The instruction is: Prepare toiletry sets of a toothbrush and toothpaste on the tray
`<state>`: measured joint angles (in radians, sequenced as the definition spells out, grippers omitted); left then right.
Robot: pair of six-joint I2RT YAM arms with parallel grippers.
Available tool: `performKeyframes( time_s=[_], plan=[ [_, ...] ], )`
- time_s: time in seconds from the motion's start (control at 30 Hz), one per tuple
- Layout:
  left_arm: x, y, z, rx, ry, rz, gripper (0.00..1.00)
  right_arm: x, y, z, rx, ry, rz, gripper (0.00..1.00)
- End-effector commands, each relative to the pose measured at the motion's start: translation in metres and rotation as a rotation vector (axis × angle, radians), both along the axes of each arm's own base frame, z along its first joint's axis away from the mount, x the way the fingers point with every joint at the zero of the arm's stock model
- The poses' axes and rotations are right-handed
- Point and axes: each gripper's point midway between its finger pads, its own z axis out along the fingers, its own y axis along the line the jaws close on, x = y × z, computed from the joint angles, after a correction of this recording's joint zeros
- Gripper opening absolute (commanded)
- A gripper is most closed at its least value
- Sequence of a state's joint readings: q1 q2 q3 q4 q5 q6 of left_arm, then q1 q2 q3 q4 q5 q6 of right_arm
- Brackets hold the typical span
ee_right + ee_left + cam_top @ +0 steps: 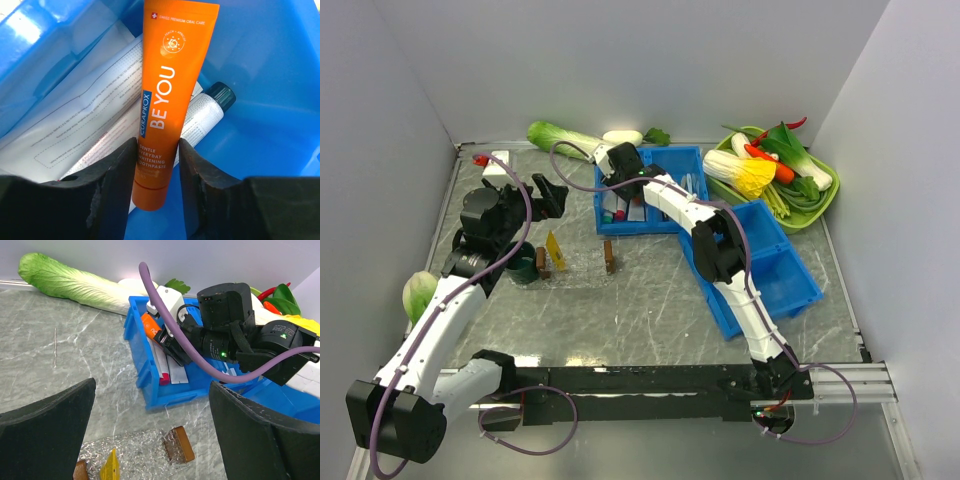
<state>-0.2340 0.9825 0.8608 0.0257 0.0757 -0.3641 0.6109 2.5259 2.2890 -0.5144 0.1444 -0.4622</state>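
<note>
My right gripper (pixel 157 150) reaches into a blue bin (pixel 260 75), its jaws pressed against both sides of an orange toothpaste tube (pixel 162 100) near the cap end. From above, this gripper (pixel 617 175) sits over the bin's left part (pixel 655 190). A yellow toothpaste tube (pixel 555 250) stands on the clear tray (pixel 582 268), a faint crinkled patch (pixel 135 455). My left gripper (pixel 552 192) hovers open above the tray's left side, nothing between its fingers (pixel 260 435). I cannot pick out a toothbrush.
Two brown blocks (pixel 609 255) (pixel 541 260) rest on the tray. White packets and a black-capped tube (pixel 205 112) fill the bin. More blue bins (pixel 770 265) stand right, a green vegetable dish (pixel 790 175) far right, cabbages at the back (pixel 565 137) and left (pixel 418 292).
</note>
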Motion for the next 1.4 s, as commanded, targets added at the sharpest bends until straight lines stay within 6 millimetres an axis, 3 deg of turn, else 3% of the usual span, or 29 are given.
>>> performKeyframes(
  time_s=[0.0,0.17,0.37,0.4,0.47,0.5,0.57,0.6,0.8,0.9,0.97,1.0,1.07,1.1,1.13,1.17,1.2,1.23,1.27,1.3,1.37],
  plan=[
    [0.0,-0.001,0.03,-0.029,-0.07,-0.009,0.99,0.007,0.007,-0.012,-0.009,-0.016,0.012,0.42],
    [-0.001,-0.001,0.031,-0.029,-0.07,-0.009,0.99,0.005,0.009,-0.01,0.008,-0.013,0.006,0.27],
    [-0.001,0.0,0.03,-0.028,-0.071,-0.007,0.99,-0.005,0.018,0.008,0.12,0.024,-0.024,0.18],
    [-0.001,-0.001,0.031,-0.028,-0.072,-0.01,0.99,-0.005,0.019,0.023,0.151,0.01,-0.031,0.18],
    [-0.001,-0.002,0.029,-0.031,-0.068,-0.013,0.99,-0.01,0.022,0.029,0.211,0.014,-0.051,0.15],
    [-0.001,-0.002,0.031,-0.033,-0.072,-0.016,1.0,-0.012,0.024,0.049,0.246,-0.006,-0.049,0.14],
    [-0.002,-0.006,0.029,-0.03,-0.072,-0.038,0.99,-0.016,0.028,0.061,0.298,-0.002,-0.052,0.1],
    [-0.002,-0.007,0.03,-0.028,-0.077,-0.046,0.99,-0.016,0.028,0.078,0.325,-0.022,-0.05,0.09],
    [-0.003,-0.011,0.032,-0.031,-0.086,-0.072,0.99,-0.026,0.027,0.139,0.413,-0.075,-0.042,0.03],
    [-0.008,-0.013,0.038,-0.033,-0.114,-0.09,1.0,-0.033,0.023,0.156,0.434,-0.089,-0.043,0.02],
    [-0.011,-0.015,0.042,-0.03,-0.136,-0.109,0.99,-0.039,0.019,0.158,0.433,-0.08,-0.05,0.01],
    [-0.012,-0.016,0.043,-0.031,-0.139,-0.118,0.99,-0.045,0.018,0.171,0.458,-0.085,-0.045,0.0],
    [-0.013,-0.019,0.042,-0.033,-0.14,-0.132,0.99,-0.056,0.016,0.169,0.469,-0.055,-0.034,0.0],
    [-0.014,-0.022,0.043,-0.035,-0.144,-0.152,0.99,-0.063,0.013,0.187,0.499,-0.07,-0.032,0.0],
    [-0.015,-0.024,0.043,-0.037,-0.145,-0.163,0.99,-0.069,0.011,0.191,0.508,-0.071,-0.03,0.0],
    [-0.015,-0.027,0.041,-0.037,-0.14,-0.181,0.99,-0.076,0.009,0.181,0.505,-0.051,-0.025,0.0],
    [-0.018,-0.033,0.044,-0.036,-0.153,-0.221,1.0,-0.088,0.005,0.201,0.533,-0.073,-0.012,0.0],
    [-0.019,-0.036,0.045,-0.037,-0.156,-0.243,0.99,-0.096,0.004,0.203,0.542,-0.07,-0.004,0.0],
    [-0.019,-0.04,0.041,-0.042,-0.139,-0.262,0.99,-0.107,0.001,0.191,0.536,-0.046,0.001,0.0],
    [-0.019,-0.042,0.042,-0.047,-0.138,-0.276,0.99,-0.12,-0.005,0.209,0.564,-0.066,0.01,0.0],
    [-0.023,-0.051,0.04,-0.061,-0.128,-0.332,0.99,-0.149,-0.011,0.213,0.573,-0.06,0.033,0.0]
  ],
)
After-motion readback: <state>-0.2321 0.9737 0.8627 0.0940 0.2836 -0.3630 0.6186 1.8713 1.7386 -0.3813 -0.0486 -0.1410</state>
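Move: The orange toothpaste lies right at the right hand in the box's left compartment: the fingers straddle it near the cap, with its middle about 3 cm ahead and 2 cm left, level with the hand. The white tubes lie roughly 1 cm back, 2 cm left and 2 cm lower; the toothbrushes 11 cm right and 1 cm back, 3 cm lower; the tray some 17 cm back and 12 cm left, 5 cm lower. From the left hand the orange toothpaste is about 21 cm ahead, 12 cm right and 22 cm below. The right hand stays down in the box while its fingers close the rest of the way and pinch the orange toothpaste by its cap end, then eases back a couple of centimetres and lifts it about 16 cm, speeding up and drawing back some 11 cm towards its base while the wrist rolls about 25 degrees, left side rising. The left hand, still empty and wide open, begins late to swing about 3 cm right and 2 cm up, turning some 10 degrees clockwise. ##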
